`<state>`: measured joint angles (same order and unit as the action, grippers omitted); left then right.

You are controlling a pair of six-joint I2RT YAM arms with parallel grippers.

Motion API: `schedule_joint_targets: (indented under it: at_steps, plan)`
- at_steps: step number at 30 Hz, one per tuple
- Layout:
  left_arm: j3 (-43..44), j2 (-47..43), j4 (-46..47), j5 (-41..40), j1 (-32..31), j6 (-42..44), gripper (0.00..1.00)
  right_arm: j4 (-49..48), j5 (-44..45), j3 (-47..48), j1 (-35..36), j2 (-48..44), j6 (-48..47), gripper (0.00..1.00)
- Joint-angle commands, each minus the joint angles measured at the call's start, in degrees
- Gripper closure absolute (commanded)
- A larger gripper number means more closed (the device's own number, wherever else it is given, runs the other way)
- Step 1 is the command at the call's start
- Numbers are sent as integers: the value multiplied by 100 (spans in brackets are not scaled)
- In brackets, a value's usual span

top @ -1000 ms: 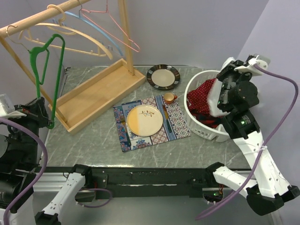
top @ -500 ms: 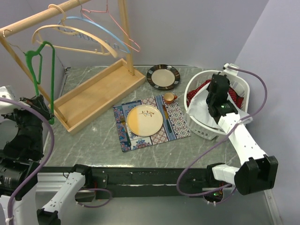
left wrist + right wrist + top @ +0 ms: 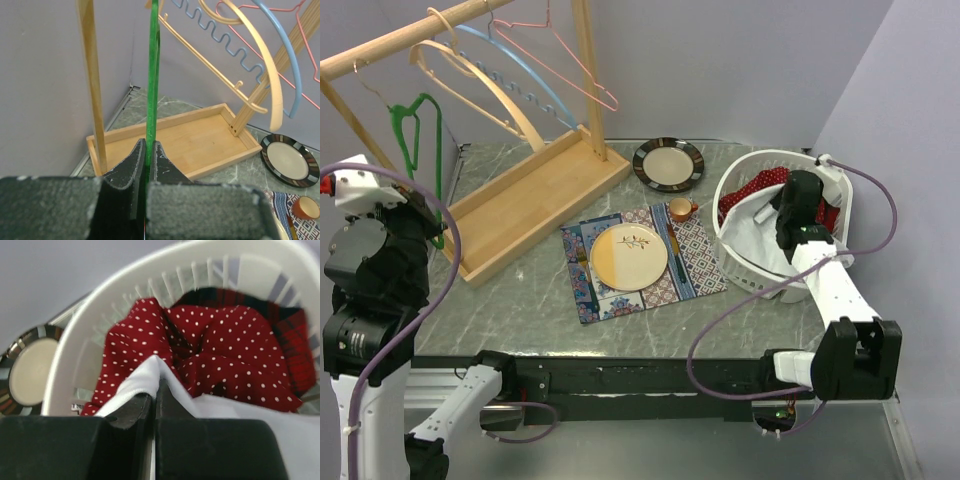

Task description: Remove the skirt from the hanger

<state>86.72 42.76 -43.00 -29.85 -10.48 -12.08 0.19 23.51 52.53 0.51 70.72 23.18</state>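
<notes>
A bare green hanger [image 3: 418,150] hangs at the left end of the wooden rail [image 3: 380,50]. My left gripper [image 3: 148,146] is shut on the lower part of the green hanger [image 3: 152,75], which runs straight up between the jaws. The white skirt [image 3: 756,233] lies in the white laundry basket [image 3: 740,272] at the right, off the hanger. My right gripper [image 3: 156,389] is down in the basket [image 3: 100,305], shut on a fold of the white skirt [image 3: 142,380]. A red polka-dot cloth [image 3: 220,350] lies under and behind that fold.
A wooden rack with a tray base [image 3: 535,200] holds a wooden hanger [image 3: 490,90], a blue one [image 3: 535,85] and a pink one [image 3: 575,60]. A placemat [image 3: 690,250] bears a plate [image 3: 628,256]. An orange cup [image 3: 680,208] and a dark-rimmed plate [image 3: 668,164] stand behind it.
My right arm has come down from above the basket into it with the white skirt. My left arm has sunk a little and moved toward the rack with the green hanger. The other hangers swing.
</notes>
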Motion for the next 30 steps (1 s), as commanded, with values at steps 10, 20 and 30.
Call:
schedule_joint_targets:
  at_steps: [10, 20, 30]
  plan:
    - [495, 408, 451, -381, 20, 188, 99, -722, -2896, 855, -236, -13, 732, 100]
    - [575, 505, 372, -303, 20, 144, 99, 148, -727, 557, -868, -76, 451, 100]
    - [372, 513, 539, -329, 20, 223, 99, 1175, -119, 688, -913, 109, 442, 42]
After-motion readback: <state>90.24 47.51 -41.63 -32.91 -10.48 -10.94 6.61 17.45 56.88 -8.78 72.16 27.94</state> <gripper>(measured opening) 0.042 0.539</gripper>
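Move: The right hand, its fingers shut on the white skirt, is already over the laundry basket, whose middle lies about 5 cm to its left, 3 cm back and 10 cm below. The red dotted cloth in the basket lies some 3 cm ahead, 3 cm left and 8 cm down; the dark-rimmed plate is roughly 20 cm ahead and 35 cm left, 18 cm below. From the left hand, the basket's middle is about 70 cm right, 18 cm ahead and 35 cm lower. Dipping forward first, the right hand swings left and up about 6 cm with the white skirt, then sweeps back right some 11 cm over the basket and sinks again, its wrist turning counter-clockwise and then back; the fingers open about halfway only at the end. The left hand keeps its hold on the green hanger, easing about 2 cm forward and up. ##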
